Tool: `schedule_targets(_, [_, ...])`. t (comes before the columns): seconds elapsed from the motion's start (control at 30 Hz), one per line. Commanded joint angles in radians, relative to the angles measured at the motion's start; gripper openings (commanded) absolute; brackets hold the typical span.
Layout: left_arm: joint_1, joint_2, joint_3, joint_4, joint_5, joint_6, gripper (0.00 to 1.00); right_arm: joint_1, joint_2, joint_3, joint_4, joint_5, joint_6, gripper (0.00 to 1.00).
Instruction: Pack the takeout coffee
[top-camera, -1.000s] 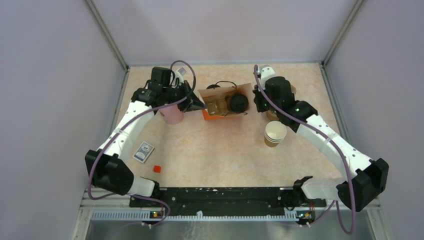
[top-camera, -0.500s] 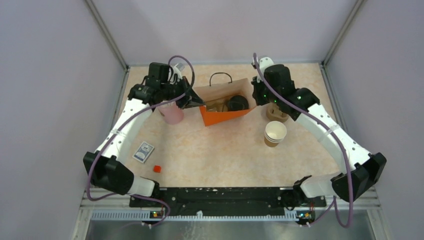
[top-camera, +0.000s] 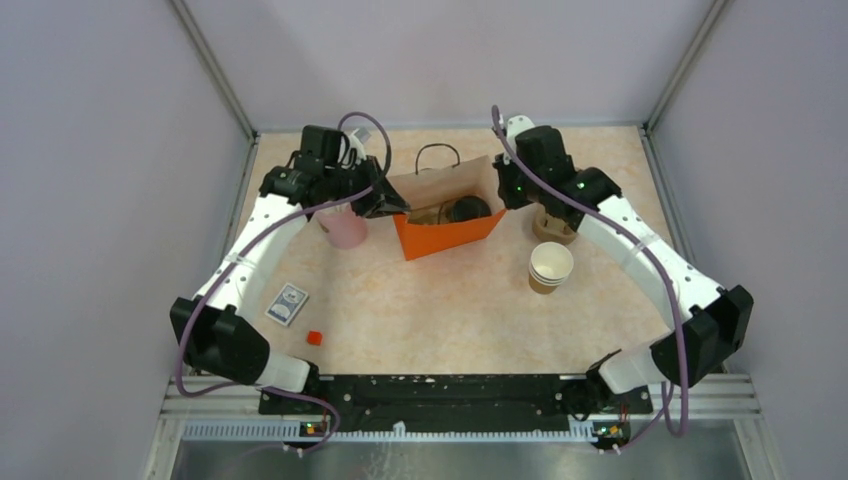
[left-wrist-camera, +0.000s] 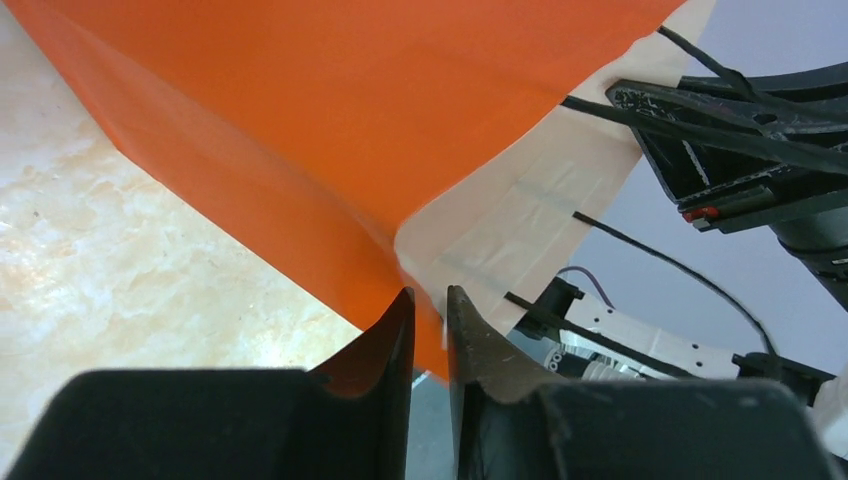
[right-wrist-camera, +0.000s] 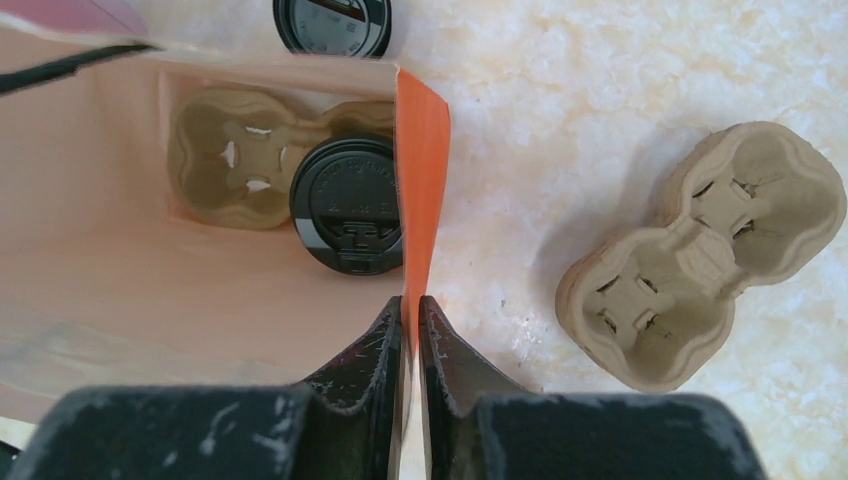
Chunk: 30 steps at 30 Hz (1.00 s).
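Observation:
The orange bag stands upright and open at the table's middle back. Inside it the takeout coffee, showing its black lid, sits in one well of a brown pulp carrier; from above its lid is just visible. My left gripper is at the bag's left corner, jaws a little apart with the paper edge between them. My right gripper is shut on the bag's right rim. From above, the left gripper and right gripper flank the bag.
An empty pulp carrier lies right of the bag, beside a stack of lidless brown cups. A loose black lid lies behind the bag. A pink cup, a blue card box and a small red block sit at left.
The bag shows more of its orange front from above than before. The left jaws have parted slightly.

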<state>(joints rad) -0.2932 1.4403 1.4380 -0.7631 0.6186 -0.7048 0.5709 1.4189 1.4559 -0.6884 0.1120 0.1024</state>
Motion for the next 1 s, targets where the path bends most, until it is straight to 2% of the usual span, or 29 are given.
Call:
schedule_targets(0.0, [0.005, 0.010, 0.051, -0.005, -0.052, 0.060, 0.29, -0.009, 0.025, 0.035, 0.038, 0.022, 0.000, 0.10])
schedule_targets(0.3, [0.005, 0.034, 0.155, -0.025, -0.094, 0.104, 0.50, -0.011, 0.071, 0.079, 0.066, 0.032, -0.019, 0.16])
schedule_targets(0.43, [0.005, 0.035, 0.224, -0.045, -0.160, 0.131, 0.59, -0.013, 0.085, 0.150, 0.046, 0.054, -0.014, 0.26])
schedule_targets(0.5, [0.005, 0.028, 0.251, -0.044, -0.211, 0.139, 0.71, -0.013, 0.084, 0.177, 0.041, 0.062, 0.004, 0.32])
schedule_targets(0.57, [0.005, 0.016, 0.273, -0.040, -0.263, 0.153, 0.94, -0.013, 0.073, 0.194, 0.042, 0.057, 0.018, 0.36])
schedule_targets(0.6, [0.005, 0.011, 0.284, -0.040, -0.293, 0.165, 0.98, -0.013, 0.068, 0.204, 0.040, 0.053, 0.023, 0.36])
schedule_targets(0.97, [0.028, -0.052, 0.313, -0.184, -0.710, 0.278, 0.99, -0.013, -0.012, 0.328, -0.029, 0.075, 0.036, 0.41])
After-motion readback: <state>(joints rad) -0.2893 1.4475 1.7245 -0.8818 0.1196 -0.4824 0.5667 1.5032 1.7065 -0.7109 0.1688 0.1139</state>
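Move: The takeout bag's middle lies some 9 cm right of the left hand, 5 cm ahead and 12 cm below; from the right hand it is about 11 cm left, 5 cm ahead and as far below. The lidded coffee stands inside, some 7 cm left and 6 cm ahead of the right hand. The empty cup carrier is roughly 14 cm right and 11 cm ahead of that hand, the paper cups 14 cm right and 4 cm back. The straw holder stands about 14 cm left and 5 cm ahead of the left hand. Let go of the bag's two top side edges: carry both grippers forward while opening, the right one dipping a little first, then raise it about 8 cm with its fingers part open. Lift the left gripper some 6 cm, open it wide and draw it 7 cm left, away from the bag, swinging its fingertips round towards forward. ##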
